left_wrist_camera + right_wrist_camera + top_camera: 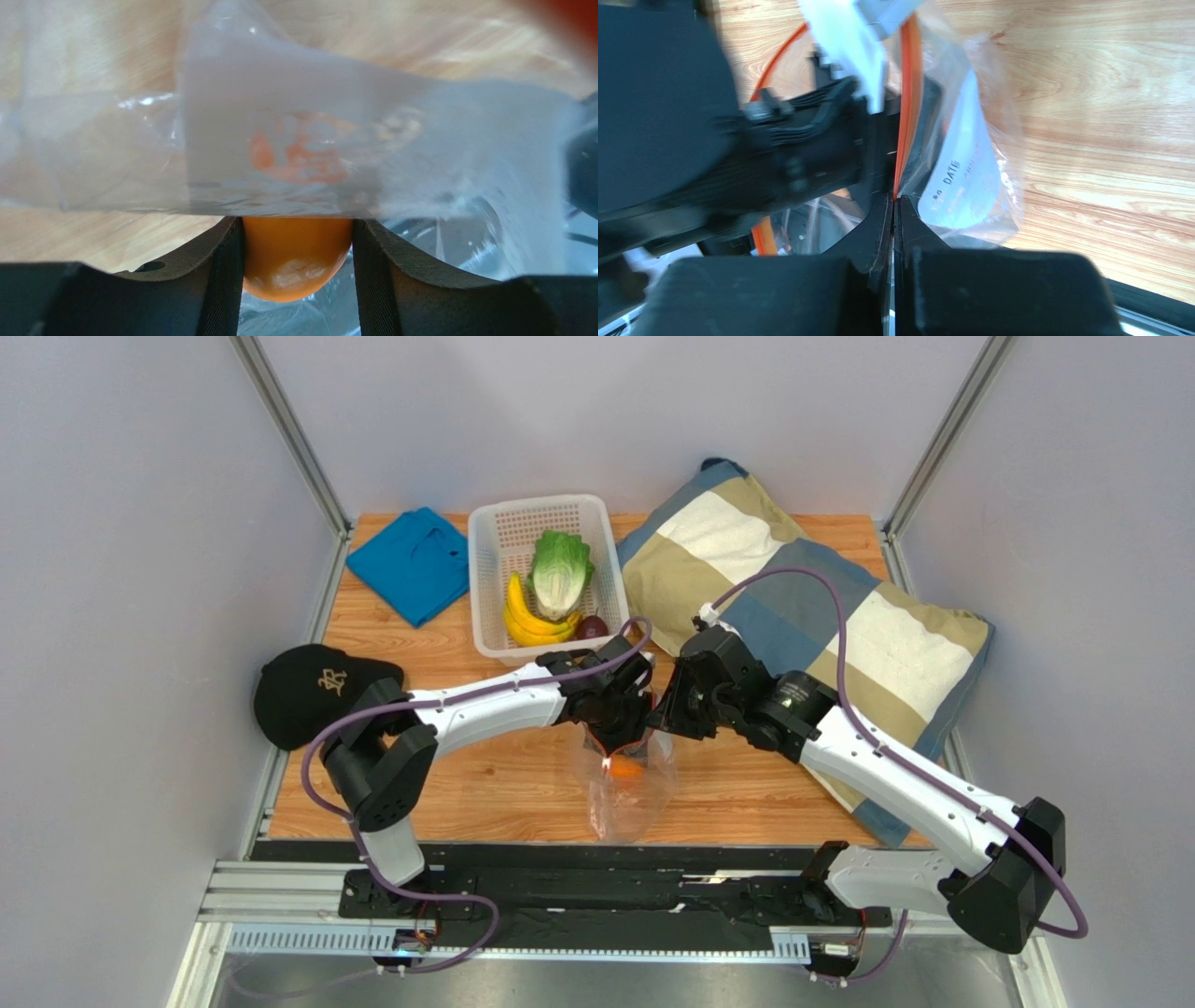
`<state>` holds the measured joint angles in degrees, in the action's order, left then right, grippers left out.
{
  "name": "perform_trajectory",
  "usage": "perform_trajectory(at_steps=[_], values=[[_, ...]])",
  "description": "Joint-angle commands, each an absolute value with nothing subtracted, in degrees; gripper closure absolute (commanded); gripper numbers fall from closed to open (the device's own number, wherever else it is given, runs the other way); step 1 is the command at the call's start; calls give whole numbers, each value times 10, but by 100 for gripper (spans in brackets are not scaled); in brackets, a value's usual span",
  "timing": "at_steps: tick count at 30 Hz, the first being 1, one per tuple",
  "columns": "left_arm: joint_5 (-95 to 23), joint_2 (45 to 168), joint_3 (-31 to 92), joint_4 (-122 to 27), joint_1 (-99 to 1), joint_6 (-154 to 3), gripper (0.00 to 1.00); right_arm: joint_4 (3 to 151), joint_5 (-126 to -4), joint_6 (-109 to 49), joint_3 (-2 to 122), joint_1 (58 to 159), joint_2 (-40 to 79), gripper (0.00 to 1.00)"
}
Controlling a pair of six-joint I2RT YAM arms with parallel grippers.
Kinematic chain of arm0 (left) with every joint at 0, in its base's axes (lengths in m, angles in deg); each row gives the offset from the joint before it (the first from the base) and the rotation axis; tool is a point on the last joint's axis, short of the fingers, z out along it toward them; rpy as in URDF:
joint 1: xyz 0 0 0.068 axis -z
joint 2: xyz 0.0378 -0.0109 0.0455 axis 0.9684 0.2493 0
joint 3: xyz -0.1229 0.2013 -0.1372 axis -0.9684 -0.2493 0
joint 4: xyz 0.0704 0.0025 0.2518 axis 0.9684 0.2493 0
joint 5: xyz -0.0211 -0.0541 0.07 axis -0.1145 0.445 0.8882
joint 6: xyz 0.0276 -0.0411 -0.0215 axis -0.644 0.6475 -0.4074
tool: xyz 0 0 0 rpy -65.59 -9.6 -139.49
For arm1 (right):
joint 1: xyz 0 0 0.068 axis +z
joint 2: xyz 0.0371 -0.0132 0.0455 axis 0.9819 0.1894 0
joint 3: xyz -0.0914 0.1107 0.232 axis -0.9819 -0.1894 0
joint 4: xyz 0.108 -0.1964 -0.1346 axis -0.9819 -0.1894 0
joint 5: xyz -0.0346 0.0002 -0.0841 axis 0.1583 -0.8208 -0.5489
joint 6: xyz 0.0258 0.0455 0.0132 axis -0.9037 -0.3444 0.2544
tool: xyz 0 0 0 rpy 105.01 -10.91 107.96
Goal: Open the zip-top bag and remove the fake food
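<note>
The clear zip-top bag hangs at the table's front middle, its mouth held up between both arms. My left gripper reaches into the bag's mouth and is shut on the round orange, which sits between its two black fingers. My right gripper is shut on the bag's orange-red zip strip and holds that edge up; the white label shows beside it. The yellow banana bunch, the green-white lettuce head and the small dark purple fruit lie in the white basket.
A blue cloth lies at the back left and a black cap at the left edge. A large checked pillow covers the right side. Grey walls close in the sides and the back.
</note>
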<state>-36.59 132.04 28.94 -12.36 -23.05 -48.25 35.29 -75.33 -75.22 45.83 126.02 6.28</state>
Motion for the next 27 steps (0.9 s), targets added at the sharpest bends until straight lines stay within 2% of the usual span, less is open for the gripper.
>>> perform_trajectory(at_steps=[1,7,12,17,20,27], values=[[-365,1258,355,-59,-228,-535,100,340,-780,-723,467,1257,43,100],[-368,1220,400,-29,-229,-539,100,282,-815,-672,513,1265,47,100],[-408,1239,444,14,-257,-454,100,254,-846,-618,555,1297,68,100],[-345,1262,499,99,-283,-387,100,231,-877,-609,592,1313,74,100],[-260,1277,519,115,-283,-375,100,228,-876,-597,626,1316,87,100],[-230,1346,639,196,-285,-340,100,224,-878,-568,698,1354,146,100]])
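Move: My left hand already grips the orange inside the bag. The basket it goes to has its middle about 28 cm ahead, 12 cm to the left and a little lower; in it the plum lies about 20 cm ahead and 5 cm left, the bananas 21 ahead and 13 left, the lettuce 28 ahead and 10 left. From my right hand, which pinches the bag's rim, the orange is some 2 cm back, 4 cm left and 10 cm below. Keeping my grip on the orange, I pull my left hand quickly up about 12 cm out of the depth of the bag, then level off and go forward towards the basket, drifting slightly left while the hand turns counter-clockwise some 20 degrees. My right hand keeps the rim pinched; it shifts about 2 cm right, then rises some 7 cm, comes back left and tilts its fingers forward. ##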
